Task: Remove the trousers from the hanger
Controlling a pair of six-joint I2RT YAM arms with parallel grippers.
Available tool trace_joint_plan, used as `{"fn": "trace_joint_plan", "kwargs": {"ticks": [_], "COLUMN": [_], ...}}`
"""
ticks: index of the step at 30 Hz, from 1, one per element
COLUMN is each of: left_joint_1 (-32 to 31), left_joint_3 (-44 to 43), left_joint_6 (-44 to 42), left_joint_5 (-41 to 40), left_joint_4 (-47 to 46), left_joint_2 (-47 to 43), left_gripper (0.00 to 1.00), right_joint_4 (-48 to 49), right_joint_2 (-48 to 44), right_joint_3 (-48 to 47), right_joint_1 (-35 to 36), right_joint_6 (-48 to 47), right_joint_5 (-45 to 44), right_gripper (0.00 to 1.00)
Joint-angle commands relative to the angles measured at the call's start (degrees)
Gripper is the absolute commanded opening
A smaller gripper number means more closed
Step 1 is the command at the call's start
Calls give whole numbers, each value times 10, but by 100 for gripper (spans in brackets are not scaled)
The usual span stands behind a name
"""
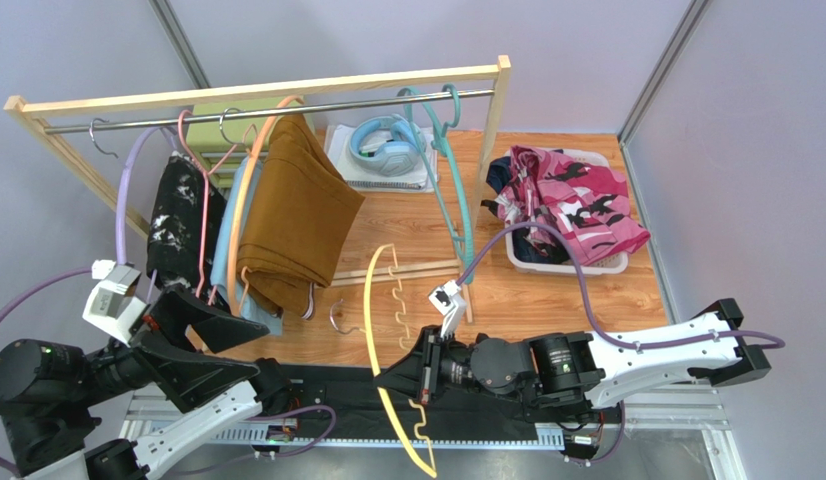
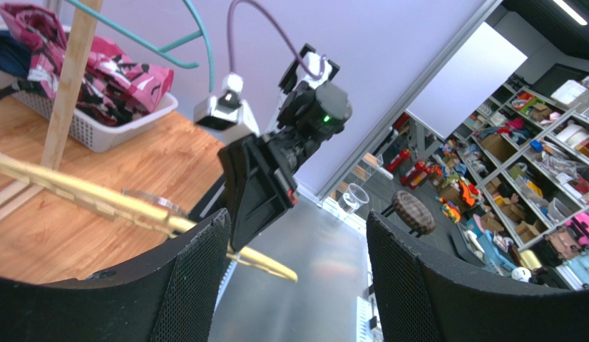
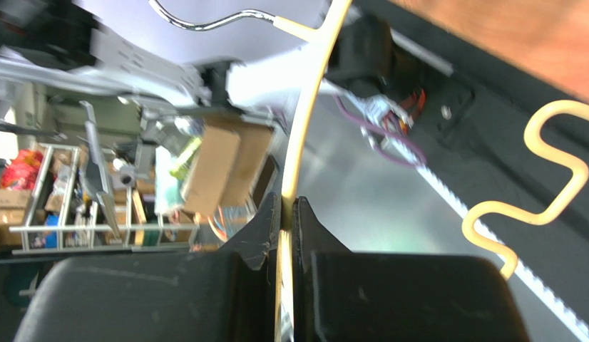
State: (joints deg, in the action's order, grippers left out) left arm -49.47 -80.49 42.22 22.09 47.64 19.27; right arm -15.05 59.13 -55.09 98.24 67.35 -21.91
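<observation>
My right gripper (image 1: 387,380) (image 3: 287,203) is shut on a bare yellow hanger (image 1: 371,300) (image 3: 311,78) above the table's near edge. Three trousers hang on the wooden rack (image 1: 257,90): mustard-brown (image 1: 297,215), light blue (image 1: 227,250) beneath them, and black with white speckles (image 1: 177,225). Pink print trousers (image 1: 577,200) (image 2: 112,78) lie over dark navy ones (image 1: 532,250) in the white basket (image 1: 597,268). My left gripper (image 1: 259,348) (image 2: 297,228) stands open and holds nothing, just below the hanging trousers. It faces the right gripper (image 2: 258,192) and the yellow hanger (image 2: 83,196).
Teal hangers (image 1: 437,110) hang bare at the rack's right end, clear above the table. Blue headphones (image 1: 387,145) rest on a notebook behind the rack. A wooden rail lies on the table near the rack's right post (image 1: 497,120).
</observation>
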Motion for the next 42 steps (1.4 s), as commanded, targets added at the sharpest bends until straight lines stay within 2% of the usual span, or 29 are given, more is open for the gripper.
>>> {"fn": "trace_joint_plan", "kwargs": {"ticks": [1,10,16,19,25,42], "left_joint_1": [1,1,1,1,1,1], "left_joint_3": [58,154,176,184,227,245], "left_joint_6": [30,97,121,126,159,149], "left_joint_5": [11,44,38,31,55,65], "left_joint_4": [-33,-136,-174,-181,-256,-271], "left_joint_2": [-11,-21,-23,-22,-21,5], "left_gripper": [75,73,74,74,74,74], "right_joint_4": [103,127,137,144,178,206], "right_joint_2": [-26,12,54,74,98,111], "right_joint_3": [-19,-142,-193,-202,-217,-231], "right_joint_1": [3,-4,-25,-32,-49,-56], "right_joint_6": [-66,-184,-176,-170,-173,-184], "right_joint_5": [-89,-171,-172,-177,-175,-176], "right_gripper": [0,0,0,0,0,0]}}
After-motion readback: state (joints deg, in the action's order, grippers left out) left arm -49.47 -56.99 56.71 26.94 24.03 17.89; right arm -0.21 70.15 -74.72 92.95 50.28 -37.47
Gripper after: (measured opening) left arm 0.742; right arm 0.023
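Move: The yellow hanger in the right fingers lies about 15 cm to the left gripper's right, roughly level with it fore and aft and some 18 cm lower. For the right gripper, the open left fingers it carries the hanger to are about 13 cm to its left, level fore and aft and some 18 cm up. From the left gripper, the brown trousers hang about 28 cm straight ahead and 18 cm down; the teal hanger is about 30 cm ahead, 27 cm right and 10 cm down. Keep the right fingers pinched on the yellow hanger's bow and lift it about 15 cm, taking it forward and a little left to the open left gripper while the fingertips tip up and swing clockwise. Meanwhile bring the left gripper about 6 cm right, down and slightly forward to meet the bow, fingers staying wide open. ##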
